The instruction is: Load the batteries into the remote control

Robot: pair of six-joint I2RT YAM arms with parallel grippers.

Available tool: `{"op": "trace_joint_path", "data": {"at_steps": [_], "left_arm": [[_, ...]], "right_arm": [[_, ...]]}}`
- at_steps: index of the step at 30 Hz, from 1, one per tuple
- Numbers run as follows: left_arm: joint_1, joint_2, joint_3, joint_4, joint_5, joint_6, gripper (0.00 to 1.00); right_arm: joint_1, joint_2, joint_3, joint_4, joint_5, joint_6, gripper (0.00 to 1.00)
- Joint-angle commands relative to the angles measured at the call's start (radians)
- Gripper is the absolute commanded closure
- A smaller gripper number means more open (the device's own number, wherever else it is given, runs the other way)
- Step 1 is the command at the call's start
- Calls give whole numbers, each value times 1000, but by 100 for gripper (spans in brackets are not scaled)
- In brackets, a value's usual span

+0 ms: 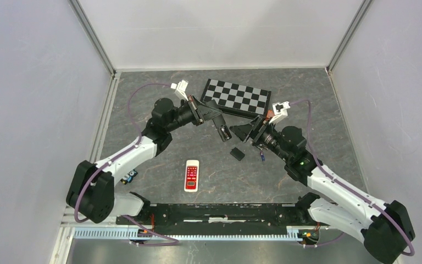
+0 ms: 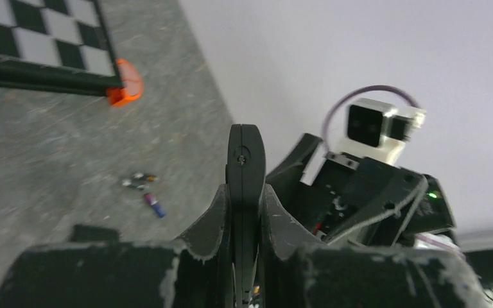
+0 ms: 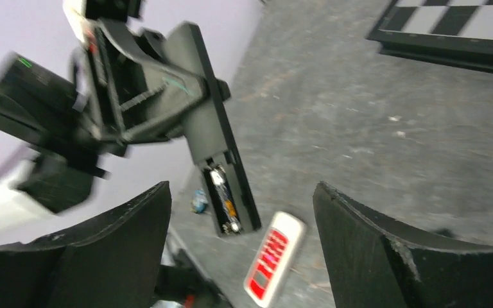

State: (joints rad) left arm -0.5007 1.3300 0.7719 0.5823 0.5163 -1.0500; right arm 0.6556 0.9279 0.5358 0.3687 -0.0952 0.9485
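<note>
My left gripper is shut on a black remote control and holds it above the table. In the right wrist view the black remote control shows its open battery bay, with one battery seated inside. My right gripper stands open just to the right of the remote, nothing between its fingers. Loose batteries lie on the table, one of them purplish. The black battery cover lies beside them.
A white and red remote lies on the table in front of the arms. A folded checkerboard sits at the back, an orange piece at its corner. A small blue object lies by the left arm.
</note>
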Motion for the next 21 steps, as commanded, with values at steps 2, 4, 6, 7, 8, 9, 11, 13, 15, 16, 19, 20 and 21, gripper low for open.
{"op": "trace_joint_path", "data": {"at_steps": [2, 4, 6, 7, 8, 9, 11, 13, 15, 16, 19, 20, 21], "left_arm": [[-6, 46, 117, -463, -92, 264, 98], [-15, 95, 140, -549, -132, 294, 98], [-35, 155, 185, -676, -205, 332, 98], [-50, 190, 211, -758, -250, 351, 98], [-72, 224, 250, -830, -313, 374, 98], [-94, 253, 288, -890, -361, 389, 98], [-145, 312, 352, -994, -488, 407, 98], [-185, 361, 411, -1084, -583, 408, 98], [-224, 403, 464, -1155, -660, 402, 98], [-245, 420, 494, -1185, -694, 397, 98], [-304, 491, 589, -1293, -805, 390, 98], [-323, 517, 613, -1322, -839, 386, 98], [-338, 536, 639, -1346, -867, 382, 98]], "right_arm": [[-2, 50, 41, -234, -26, -366, 22], [3, 109, 31, -237, -75, -394, 29], [13, 149, 12, -217, -87, -392, 38], [17, 161, 4, -205, -87, -387, 41], [20, 173, -6, -189, -85, -377, 43], [22, 183, -13, -177, -85, -370, 44], [24, 199, -17, -184, -61, -357, 46], [25, 214, -14, -207, -38, -356, 47], [25, 230, -7, -246, -20, -352, 47], [27, 241, -7, -262, -20, -351, 48], [35, 261, -16, -280, -21, -333, 48], [40, 265, -24, -276, -25, -323, 48], [45, 270, -37, -260, -30, -311, 48]]}}
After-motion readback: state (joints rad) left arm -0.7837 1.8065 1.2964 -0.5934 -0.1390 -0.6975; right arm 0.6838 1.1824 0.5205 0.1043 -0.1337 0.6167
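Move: The left hand still grips the black remote control. The battery cover on the table lies about 27 cm below that hand, 7 cm to its right and 3 cm back, with the white remote 11 cm to its left and 13 cm back. From the empty right hand the cover is some 25 cm down, 2 cm ahead and 1 cm right. The purple battery lies 11 cm right and 1 cm ahead of the right hand, the dark loose batteries 10 cm right and 5 cm ahead. Still pinching the remote control, the left hand drops about 21 cm almost straight down to just left of the cover, while its sideways-pointing fingers swing nearly 70 degrees to point down. The right hand sinks some 16 cm beside it towards the cover, tipping its fingers down about 30 degrees and closing them from wide open to about half, touching nothing yet. ##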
